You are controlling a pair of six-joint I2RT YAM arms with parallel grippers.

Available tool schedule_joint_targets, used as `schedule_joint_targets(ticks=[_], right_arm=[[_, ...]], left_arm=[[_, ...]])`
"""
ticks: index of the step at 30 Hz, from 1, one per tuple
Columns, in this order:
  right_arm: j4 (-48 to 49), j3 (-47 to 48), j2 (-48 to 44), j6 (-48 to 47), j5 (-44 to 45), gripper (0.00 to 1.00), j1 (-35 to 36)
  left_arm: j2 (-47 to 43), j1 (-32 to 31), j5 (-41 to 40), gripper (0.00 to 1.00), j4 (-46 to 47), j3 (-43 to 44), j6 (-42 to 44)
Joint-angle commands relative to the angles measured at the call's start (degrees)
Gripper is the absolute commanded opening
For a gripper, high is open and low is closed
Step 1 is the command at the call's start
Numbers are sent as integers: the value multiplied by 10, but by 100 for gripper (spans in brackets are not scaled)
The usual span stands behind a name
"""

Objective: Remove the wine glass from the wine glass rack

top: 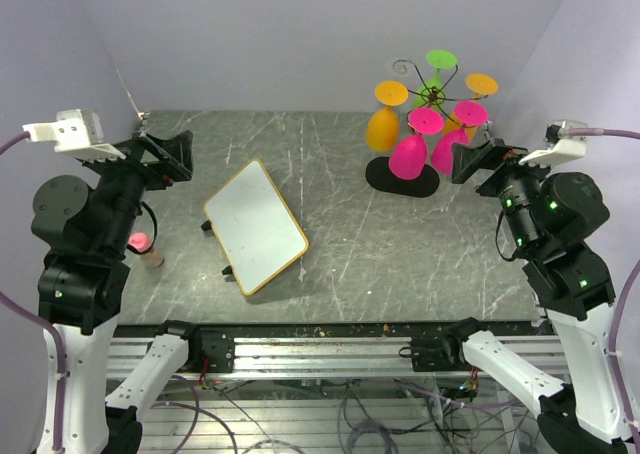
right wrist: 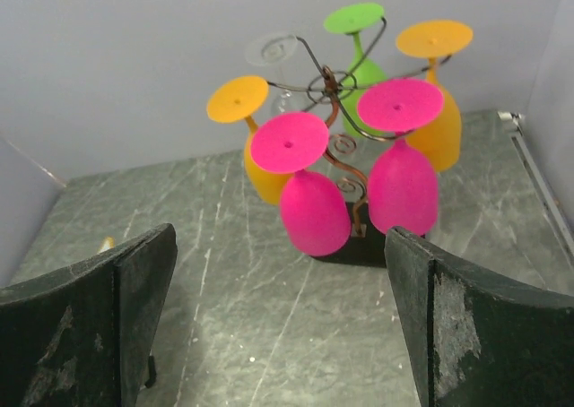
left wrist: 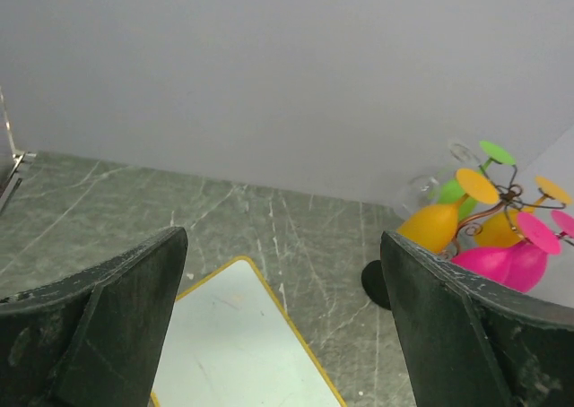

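The wine glass rack (top: 431, 96) is a dark wire tree on a black oval base (top: 385, 178) at the table's far right. Several wine glasses hang upside down on it: two pink (top: 409, 155), two orange (top: 383, 126), one green (top: 437, 62). In the right wrist view the rack (right wrist: 330, 88) stands straight ahead, the nearest pink glass (right wrist: 312, 206) in the middle, with a clear glass (right wrist: 273, 48) behind. My right gripper (top: 474, 161) (right wrist: 280, 322) is open and empty, a little short of the rack. My left gripper (top: 166, 155) (left wrist: 282, 313) is open and empty at the far left.
A white board with a yellow rim (top: 255, 225) lies tilted at the table's middle left, also in the left wrist view (left wrist: 238, 344). A small pink-topped object (top: 141, 243) sits near the left arm. Walls close the back and both sides.
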Motion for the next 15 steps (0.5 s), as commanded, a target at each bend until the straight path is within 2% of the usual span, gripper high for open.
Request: schedule_joint_targets(ticks=[1,6,15], right_arm=[[-28,-14,17,32,30,99,-13],[-43,-21,44,50,42,99,-26],[-47,22,112,117,86,99,-41]], left_arm=[[-9,0,-25,99,62,-41,22],[-19,0,-45,99,93,-87,14],[-2,-1,-31,99,21,-40,22]])
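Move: The right pink glass, hanging by its foot on the near side of the rack, is about 15 cm ahead of the right hand, 7 cm to its right and 8 cm lower. The left pink glass hangs about 14 cm straight ahead; the right orange glass is some 20 cm ahead and 10 cm right, the left orange glass 19 cm ahead and 5 cm left, all of them lower. From the left hand, the right pink glass is roughly 16 cm ahead, 47 cm right and 12 cm below. Down and forward together, the right hand sinks about 6 cm and reaches some 5 cm towards the two near pink glasses, tipping its fingers downward and turning clockwise to bring the right pink glass nearer its line. Its fingers stay wide open, still short of the glasses. The empty left hand drops about 4 cm and edges 2 cm forward, also open. ##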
